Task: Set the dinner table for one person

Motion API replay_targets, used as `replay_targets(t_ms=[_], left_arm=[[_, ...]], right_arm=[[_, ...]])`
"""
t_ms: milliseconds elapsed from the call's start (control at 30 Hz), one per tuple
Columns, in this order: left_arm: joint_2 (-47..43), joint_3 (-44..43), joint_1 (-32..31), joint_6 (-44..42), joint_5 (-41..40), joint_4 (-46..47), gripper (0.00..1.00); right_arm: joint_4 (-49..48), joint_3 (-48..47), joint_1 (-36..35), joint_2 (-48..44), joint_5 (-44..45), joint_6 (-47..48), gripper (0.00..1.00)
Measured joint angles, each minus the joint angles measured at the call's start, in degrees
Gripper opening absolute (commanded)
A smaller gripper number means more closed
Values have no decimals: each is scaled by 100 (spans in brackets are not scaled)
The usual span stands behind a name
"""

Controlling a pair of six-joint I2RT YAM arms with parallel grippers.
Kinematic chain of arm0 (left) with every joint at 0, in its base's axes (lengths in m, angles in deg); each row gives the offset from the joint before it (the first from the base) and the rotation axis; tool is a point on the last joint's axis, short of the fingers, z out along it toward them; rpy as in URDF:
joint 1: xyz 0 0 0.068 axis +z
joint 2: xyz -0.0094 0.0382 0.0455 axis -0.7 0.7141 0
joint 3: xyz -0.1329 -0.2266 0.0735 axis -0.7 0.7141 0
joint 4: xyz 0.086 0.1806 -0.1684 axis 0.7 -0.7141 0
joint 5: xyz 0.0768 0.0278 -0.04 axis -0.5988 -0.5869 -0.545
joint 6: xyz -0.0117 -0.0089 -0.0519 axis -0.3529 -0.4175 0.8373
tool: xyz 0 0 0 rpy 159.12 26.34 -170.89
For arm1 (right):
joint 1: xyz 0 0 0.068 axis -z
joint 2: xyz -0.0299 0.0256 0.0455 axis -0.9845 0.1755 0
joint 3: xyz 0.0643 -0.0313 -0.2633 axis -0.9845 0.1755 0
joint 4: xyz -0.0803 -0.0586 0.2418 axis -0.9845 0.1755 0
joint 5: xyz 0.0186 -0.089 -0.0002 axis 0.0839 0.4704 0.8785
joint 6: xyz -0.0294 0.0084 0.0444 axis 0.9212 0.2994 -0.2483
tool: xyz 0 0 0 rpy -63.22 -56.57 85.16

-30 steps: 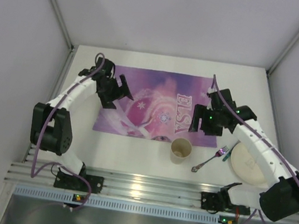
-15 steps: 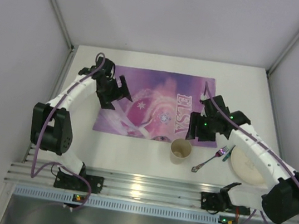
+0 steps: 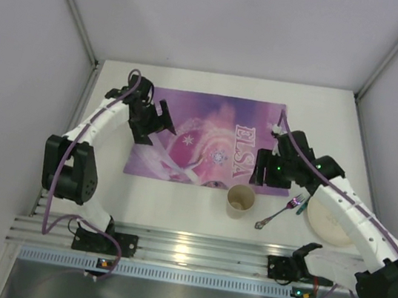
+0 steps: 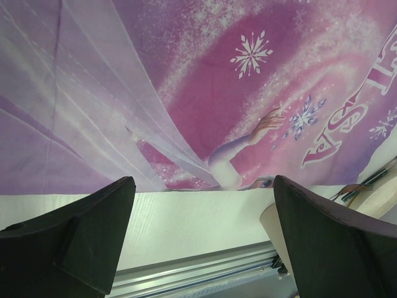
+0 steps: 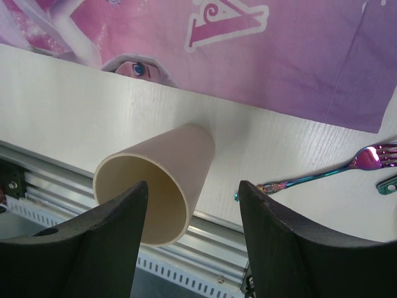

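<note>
The white dinner table (image 3: 324, 115) carries a purple ELSA placemat (image 3: 208, 139). A beige cup (image 3: 241, 199) stands upright just in front of the mat's near edge. An iridescent fork (image 3: 277, 215) lies to its right, and a cream plate (image 3: 331, 217) lies further right. My right gripper (image 3: 263, 170) is open and hovers just behind and above the cup. In the right wrist view the cup (image 5: 158, 186) sits partly between my open fingers (image 5: 111, 242), untouched. My left gripper (image 3: 159, 122) is open and empty above the mat's left part; the left wrist view shows the mat (image 4: 186, 93) below it.
A second utensil with a teal handle (image 3: 303, 204) lies between the fork and the plate. The ribbed aluminium rail (image 3: 183, 252) runs along the near edge, close to the cup. White walls enclose the table on three sides.
My right gripper has moved slightly nearer and is still just behind the cup. The left arm has barely moved.
</note>
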Motion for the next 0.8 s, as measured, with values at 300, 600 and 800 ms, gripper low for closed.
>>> replay_targets(t_ms=[300, 600, 800], left_arm=[[26, -2, 0, -4, -13, -4, 99], [31, -2, 0, -24, -20, -4, 99], [31, -2, 0, -42, -33, 0, 99]], right_arm=[[-28, 223, -57, -138, -120, 28, 61], [-35, 671, -238, -79, -229, 109, 14], [9, 319, -297, 433, -133, 275, 0]])
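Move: The cup stands about 6 cm to the right hand's left and 4 cm back, its middle some 9 cm below. The fork lies roughly 9 cm right and 3 cm back of that hand; the placemat's middle is about 17 cm ahead and 15 cm left, both some 14 cm below. From the left hand the cup is roughly 28 cm right and 17 cm back, some 6 cm lower. The open right hand sinks and draws back about 5 cm to the cup's rim and pinches its right wall. ##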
